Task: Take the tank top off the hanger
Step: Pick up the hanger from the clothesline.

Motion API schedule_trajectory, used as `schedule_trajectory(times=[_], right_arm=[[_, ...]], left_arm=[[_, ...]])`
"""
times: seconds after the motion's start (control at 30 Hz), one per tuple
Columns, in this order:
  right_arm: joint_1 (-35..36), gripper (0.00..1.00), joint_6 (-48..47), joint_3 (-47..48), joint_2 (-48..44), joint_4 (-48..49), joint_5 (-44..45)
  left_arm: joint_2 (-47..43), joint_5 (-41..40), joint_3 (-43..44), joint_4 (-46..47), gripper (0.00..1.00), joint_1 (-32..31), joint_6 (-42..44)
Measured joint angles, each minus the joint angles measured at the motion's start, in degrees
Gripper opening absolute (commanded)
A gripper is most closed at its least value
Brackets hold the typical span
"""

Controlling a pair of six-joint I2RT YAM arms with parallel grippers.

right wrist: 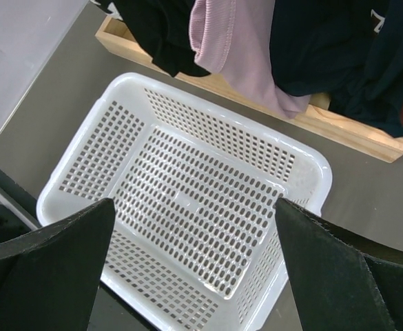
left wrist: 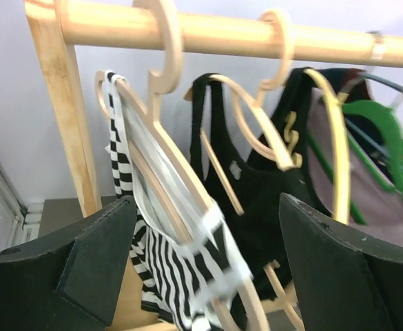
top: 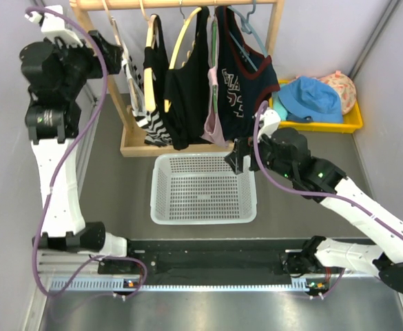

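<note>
A black-and-white striped tank top (left wrist: 161, 272) hangs on a pale wooden hanger (left wrist: 161, 155) at the left end of the wooden rail (left wrist: 222, 33). From above, its striped hem (top: 157, 131) shows low on the rack. My left gripper (left wrist: 208, 269) is open, close in front of this top. Whether its fingers (left wrist: 84, 262) touch the cloth or the hanger I cannot tell. In the top view the left gripper (top: 114, 54) is raised beside the rack's left post. My right gripper (right wrist: 194, 269) is open and holds nothing, hovering over the white basket (right wrist: 70, 172).
On the rail also hang a black top (top: 184, 96), a pink garment (top: 216, 121) and a navy top (top: 246, 83). The white perforated basket (top: 204, 219) sits in front of the rack's base. A yellow tray (top: 356, 118) with a blue hat (top: 315, 96) stands at the back right.
</note>
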Motion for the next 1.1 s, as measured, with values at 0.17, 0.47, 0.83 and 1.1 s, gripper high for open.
schedule_trajectory(times=[0.17, 0.47, 0.83, 1.1], right_arm=[[0.7, 0.99, 0.4, -0.8, -0.2, 0.3, -0.2], [1.3, 0.98, 1.1, -0.8, 0.0, 0.5, -1.1], [1.3, 0.98, 2.0, -0.8, 1.1, 0.9, -2.2], [1.3, 0.95, 2.5, -1.8, 0.0, 1.3, -2.4]], left_arm=[[7.3, -4.0, 0.3, 2.3, 0.86, -1.2, -1.0], [10.0, -7.4, 0.0, 4.3, 0.81, -2.0, -1.6], [9.8, -8.4, -4.5, 6.5, 0.74, -4.2, -1.3], [9.7, -10.3, -5.2, 6.9, 0.39, -4.4, -0.4]])
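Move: The near arm of the striped tank top's hanger lies about 9 cm ahead of the left hand, 1 cm to its right and some 8 cm below. From the left hand, the black top's hanger arm is roughly 10 cm ahead, 8 cm to the right and 7 cm below, and the rack's left post is about 20 cm ahead and 7 cm to the left. From the right hand, the striped top's hanger arm lies around 22 cm forward, 28 cm left and 17 cm higher. The left hand darts forward about 8 cm while sinking nearly 6, its open fingers reaching in beneath the rail to the near arm of the striped top's hanger, then it pauses and settles another 2 cm or so lower with the fingers tipped slightly down. There, one finger on each side of that wooden arm, it begins to shut, narrowing to about half open; whether both pads already touch the hanger can't be seen. ##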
